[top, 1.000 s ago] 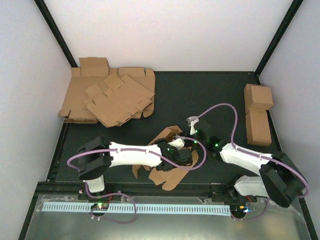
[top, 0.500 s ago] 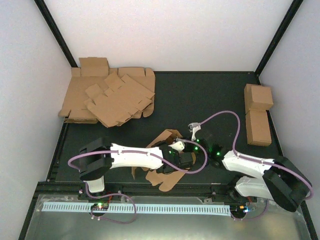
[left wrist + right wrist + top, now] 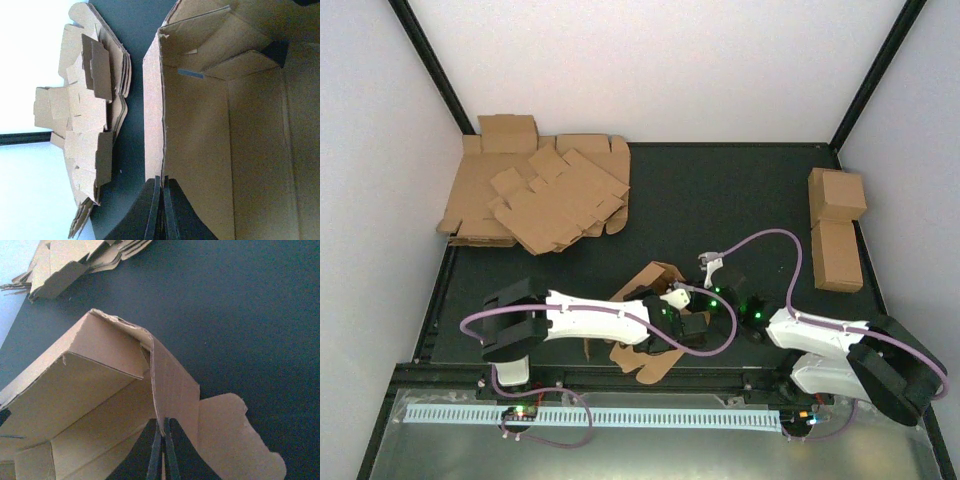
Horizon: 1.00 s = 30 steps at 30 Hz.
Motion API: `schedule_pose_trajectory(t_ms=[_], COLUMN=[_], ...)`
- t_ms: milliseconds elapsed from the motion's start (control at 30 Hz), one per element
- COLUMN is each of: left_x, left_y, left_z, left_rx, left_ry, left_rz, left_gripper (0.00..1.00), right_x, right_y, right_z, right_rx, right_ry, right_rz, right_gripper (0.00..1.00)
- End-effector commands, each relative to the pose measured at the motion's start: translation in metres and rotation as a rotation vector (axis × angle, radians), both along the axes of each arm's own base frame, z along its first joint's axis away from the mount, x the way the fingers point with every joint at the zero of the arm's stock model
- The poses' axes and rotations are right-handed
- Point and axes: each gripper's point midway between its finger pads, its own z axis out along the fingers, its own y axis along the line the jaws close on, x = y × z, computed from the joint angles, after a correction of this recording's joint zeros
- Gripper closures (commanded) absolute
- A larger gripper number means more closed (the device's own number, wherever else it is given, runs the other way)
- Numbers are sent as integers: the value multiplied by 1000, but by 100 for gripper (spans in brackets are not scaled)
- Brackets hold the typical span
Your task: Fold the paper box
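The paper box (image 3: 638, 358) lies half-formed near the table's front edge, between both arms. In the left wrist view its brown inside (image 3: 240, 150) opens to the right, with raised walls and a folded-in end flap. My left gripper (image 3: 161, 197) is shut on the edge of one upright wall. My right gripper (image 3: 162, 440) is shut on the edge of another upright wall (image 3: 172, 385), beside a rounded tab flap (image 3: 235, 440) lying flat. In the top view the left gripper (image 3: 682, 325) and right gripper (image 3: 705, 303) sit close together over the box, hiding its middle.
A loose stack of flat brown blanks (image 3: 535, 195) lies at the back left, and shows as the stack (image 3: 85, 125) in the left wrist view. Two finished cartons (image 3: 837, 195) (image 3: 837, 255) stand along the right edge. A purple cable (image 3: 760, 240) loops above the right arm.
Both arms have drawn a little toward the near edge, carrying the box with them. The right wrist has moved nearer and lower. Both grippers stay shut on the cardboard.
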Motion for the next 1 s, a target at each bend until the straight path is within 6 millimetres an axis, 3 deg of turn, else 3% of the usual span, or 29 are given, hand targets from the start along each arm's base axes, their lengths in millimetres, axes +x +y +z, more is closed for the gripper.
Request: schedule_pose_trajectory(t_ms=[0, 200, 300, 700, 967], left_x=[-2, -8, -11, -13, -14], left_y=[-25, -24, -25, -29, -28], left_z=[-9, -10, -12, -13, -16], left_rx=[-74, -6, 21, 37, 51], left_ry=[5, -38, -56, -84, -85], left_rz=[-17, -54, -63, -67, -67], left_gripper=[98, 99, 98, 98, 98], right_x=[-27, -18, -17, -27, -33], right_y=[30, 25, 24, 15, -13], right_z=[14, 18, 19, 34, 51], right_rx=[84, 45, 51, 95, 106], right_ry=[-21, -71, -86, -143, -225], right_rz=[180, 145, 138, 161, 106], right_gripper=[92, 90, 84, 78, 65])
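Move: The left gripper already pinches the upper edge of the far-left wall; the wall's middle is about 4 cm below and 1 cm ahead. Already shut on the right end panel's edge, the right gripper has that panel's middle some 2 cm ahead, 1 cm left and 4 cm below. From the right gripper, the box's far corner is roughly 3 cm ahead and 3 cm left, and the loose bottom flap 15 cm back and 6 cm left, 8 cm down. Open the right gripper about a third and release the right end panel's edge, drawing the hand back about 3 cm and to the right, dipping 2.5 cm before rising to its starting height. Keep the left gripper shut on the far-left wall and carry that wall about 3 cm right and back with a shallow dip, tipping the fingers up slightly. ##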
